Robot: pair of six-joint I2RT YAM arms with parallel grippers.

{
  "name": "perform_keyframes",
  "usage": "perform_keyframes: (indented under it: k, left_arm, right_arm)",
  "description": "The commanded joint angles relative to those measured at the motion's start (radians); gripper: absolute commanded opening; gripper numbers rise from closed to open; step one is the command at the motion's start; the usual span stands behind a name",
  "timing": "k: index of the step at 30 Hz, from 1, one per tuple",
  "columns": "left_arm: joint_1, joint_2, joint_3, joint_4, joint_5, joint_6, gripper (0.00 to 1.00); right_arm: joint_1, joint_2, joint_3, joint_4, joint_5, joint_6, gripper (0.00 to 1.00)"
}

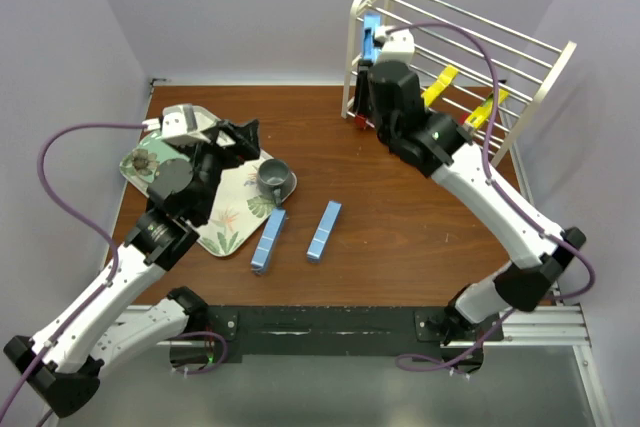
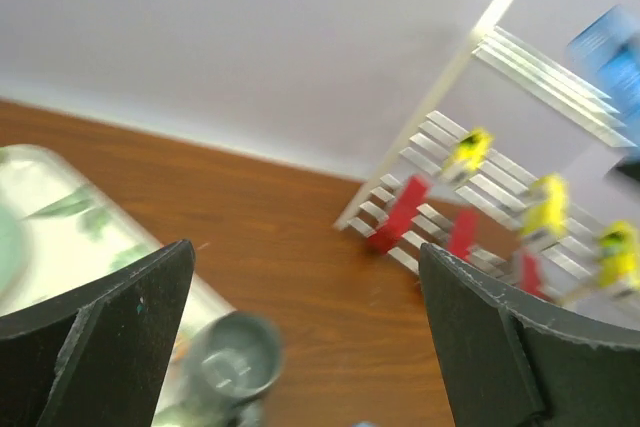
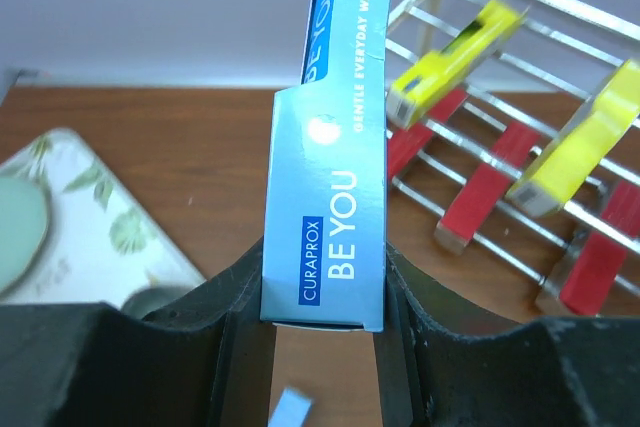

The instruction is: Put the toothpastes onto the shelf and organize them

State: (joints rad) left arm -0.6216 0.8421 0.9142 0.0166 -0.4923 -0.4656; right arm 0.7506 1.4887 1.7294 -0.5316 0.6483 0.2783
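My right gripper point(image 1: 373, 55) point(image 3: 325, 282) is shut on a light blue toothpaste box point(image 1: 371, 37) point(image 3: 332, 177), held upright against the left end of the cream shelf point(image 1: 455, 57) at its top tier. Yellow toothpastes point(image 1: 440, 85) point(image 3: 455, 52) lie on the middle tier and red ones point(image 1: 358, 119) point(image 3: 482, 190) on the lowest. Two more light blue toothpastes point(image 1: 269, 239) point(image 1: 324, 230) lie on the table in front. My left gripper point(image 1: 243, 140) point(image 2: 305, 257) hangs open over the tray's right edge, nothing between its fingers.
A leaf-patterned tray point(image 1: 232, 232) lies at the left with a grey mug point(image 1: 272, 179) point(image 2: 232, 362) at its right corner. The shelf point(image 2: 480, 67) stands in the back right corner near the lilac walls.
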Motion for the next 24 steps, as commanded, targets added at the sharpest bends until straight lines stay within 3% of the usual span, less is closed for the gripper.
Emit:
perform_keyframes:
  k: [1,7,15,24]
  left_arm:
    - [0.008,-0.112,-0.181,-0.098,-0.152,0.162,1.0]
    - [0.006,-0.193,-0.346,-0.172,-0.175,0.179,1.0]
    - [0.008,-0.092,-0.341,-0.129,-0.169,0.226,1.0]
    - [0.007,-0.1,-0.351,-0.121,-0.161,0.232,1.0]
  right_arm:
    - [-0.074,0.102,0.223,-0.047,0.1,-0.054,0.09]
    - [-0.135,0.292,0.467,-0.018,0.155,-0.082,0.09]
    - [-0.215,0.476,0.653,0.035,0.166,-0.057,0.13]
    - [-0.255,0.535,0.691,0.084,0.152,-0.03,0.2]
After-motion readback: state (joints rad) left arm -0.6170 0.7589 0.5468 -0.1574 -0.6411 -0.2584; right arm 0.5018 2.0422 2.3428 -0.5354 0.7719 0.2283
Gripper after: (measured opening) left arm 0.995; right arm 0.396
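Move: The place for the blue toothpaste held in the right hand, the left end of the rack's top tier, lies about 20 cm ahead of that hand, 6 cm right and 3 cm lower. The left yellow box is roughly 16 cm ahead, 6 right, 15 below; the left red box some 15 ahead, 4 right, 28 below. From the empty left hand that place is about 30 cm ahead and 30 right, level; the mug 8 ahead, 2 right, 33 below. The blue toothpaste, still pinched by one end, is carried some 16 cm forward and a little right by the right hand, rising about 3 cm and sinking back, towards the top tier's left end, while the wrist turns about 20 degrees clockwise. The open left hand drops nearly 20 cm towards the tray beside the mug, drifting left, tipping down and rolling its left side up. ##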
